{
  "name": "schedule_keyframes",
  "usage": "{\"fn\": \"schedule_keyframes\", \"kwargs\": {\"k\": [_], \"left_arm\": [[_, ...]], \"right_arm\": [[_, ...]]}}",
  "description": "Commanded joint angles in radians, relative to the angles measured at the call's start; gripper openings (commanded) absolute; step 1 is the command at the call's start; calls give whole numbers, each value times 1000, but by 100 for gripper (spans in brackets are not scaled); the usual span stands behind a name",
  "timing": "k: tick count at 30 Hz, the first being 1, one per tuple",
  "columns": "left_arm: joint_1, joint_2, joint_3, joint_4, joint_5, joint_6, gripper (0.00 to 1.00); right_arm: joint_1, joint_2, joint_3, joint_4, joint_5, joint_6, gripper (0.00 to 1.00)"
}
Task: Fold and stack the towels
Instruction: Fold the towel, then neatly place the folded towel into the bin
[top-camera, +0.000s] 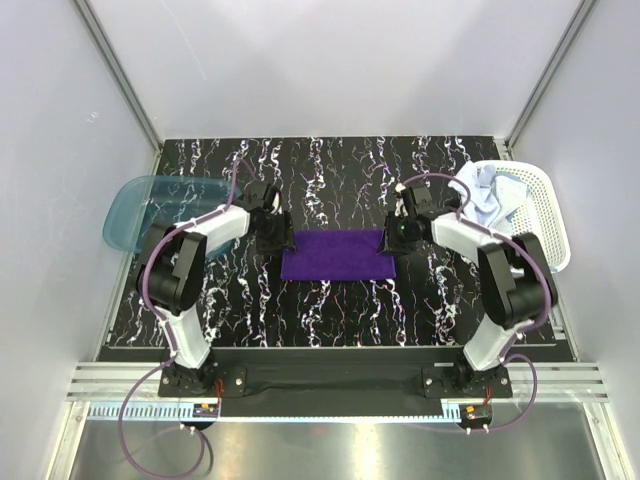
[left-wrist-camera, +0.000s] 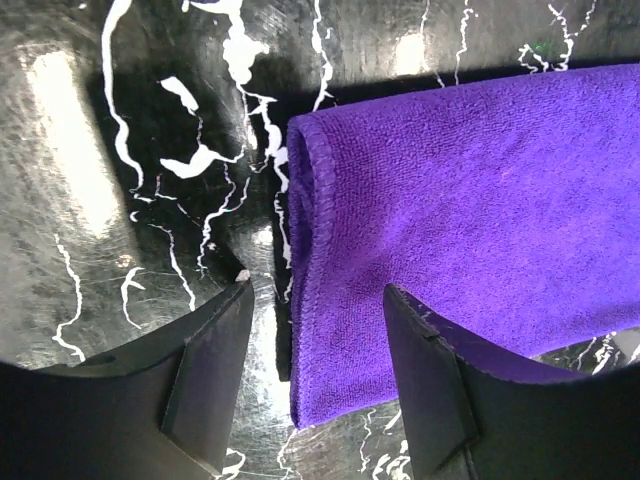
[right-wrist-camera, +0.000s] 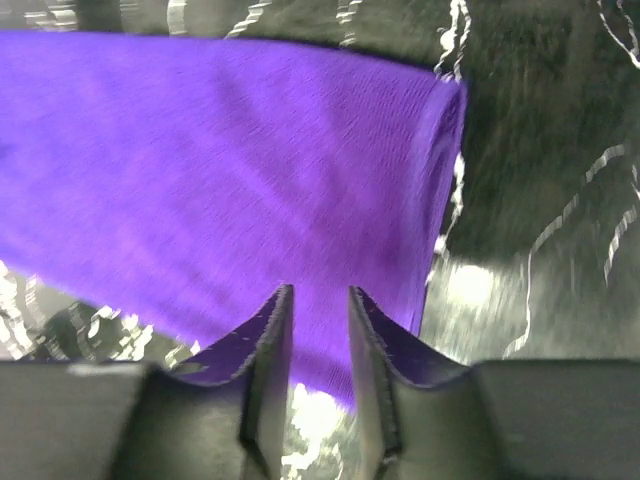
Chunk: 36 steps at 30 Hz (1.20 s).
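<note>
A deep purple towel (top-camera: 337, 255) lies folded flat as a long rectangle in the middle of the table. My left gripper (top-camera: 272, 238) stands at its left end. In the left wrist view it (left-wrist-camera: 318, 290) is open, and the towel's (left-wrist-camera: 470, 200) hemmed left edge lies on the table below the gap. My right gripper (top-camera: 395, 238) hovers at the right end. In the right wrist view it (right-wrist-camera: 320, 292) is open by a narrow gap over the towel's (right-wrist-camera: 220, 170) near right corner, with nothing pinched. Crumpled light blue and white towels (top-camera: 488, 195) sit in the basket.
A white mesh basket (top-camera: 548, 215) stands at the right rear of the black marbled table (top-camera: 330, 310). A translucent teal tray (top-camera: 135, 205) lies at the left rear. White walls and metal rails enclose the table.
</note>
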Motion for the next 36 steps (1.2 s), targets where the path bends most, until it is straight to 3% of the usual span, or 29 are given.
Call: {"fn": "schedule_keyframes", "kwargs": {"k": [1,4,7,9,11,12,13,16,27,36], "left_arm": [[-21,9,-14,28,-11,7,60],[-30,10,-25,35,-8,-21,58],[-44,12,-43,20,-48,-50,53],[-58,18,-54,14,-80,-70,48],[-63,26,-62,17,-80,-85,40],[-64,27,-62,11,-86,-89,27],[-64,23,-59,6,-88,-89,21],[-64,12,-4,-67,-137,-69,0],[-55,-7,329,-443,-447,54,0],[81,-11,541,-603,-597,204,0]], "right_arm": [[-1,-156,-30,70,-39,13,36],[0,-205,-26,62,-61,4,43],[0,-228,-13,45,-47,-5,58],[0,-237,-17,48,-32,-1,76],[0,-237,-15,50,-36,5,84],[0,-237,-17,54,-49,10,98],[0,-239,-20,59,-55,18,100],[2,-252,-29,64,-63,27,100],[0,-300,-23,30,-41,38,100],[-1,-265,3,10,-43,7,100]]}}
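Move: The purple towel's left short edge lies almost between my left fingertips, about 1 cm right, 1 cm back and 1 cm below. From that hand the towel's middle is some 11 cm right and level, its far left corner about 5 cm ahead and 1 cm left, and the teal tray roughly 25 cm left and 8 cm ahead. From my right hand the left edge is about 22 cm left and level, the towel's right edge only 2 cm right. I ease my left hand down and right by a centimetre or two, shut its fingers on the towel's left edge, then sweep that edge left and up, about 10 cm each way and some 5 cm forward, towards the teal tray, swinging the fingertips leftward nearly 30 degrees. Meanwhile my right hand rises about 9 cm off the towel's right end and opens wide, its fingers tipping forward slightly, then waits there. ##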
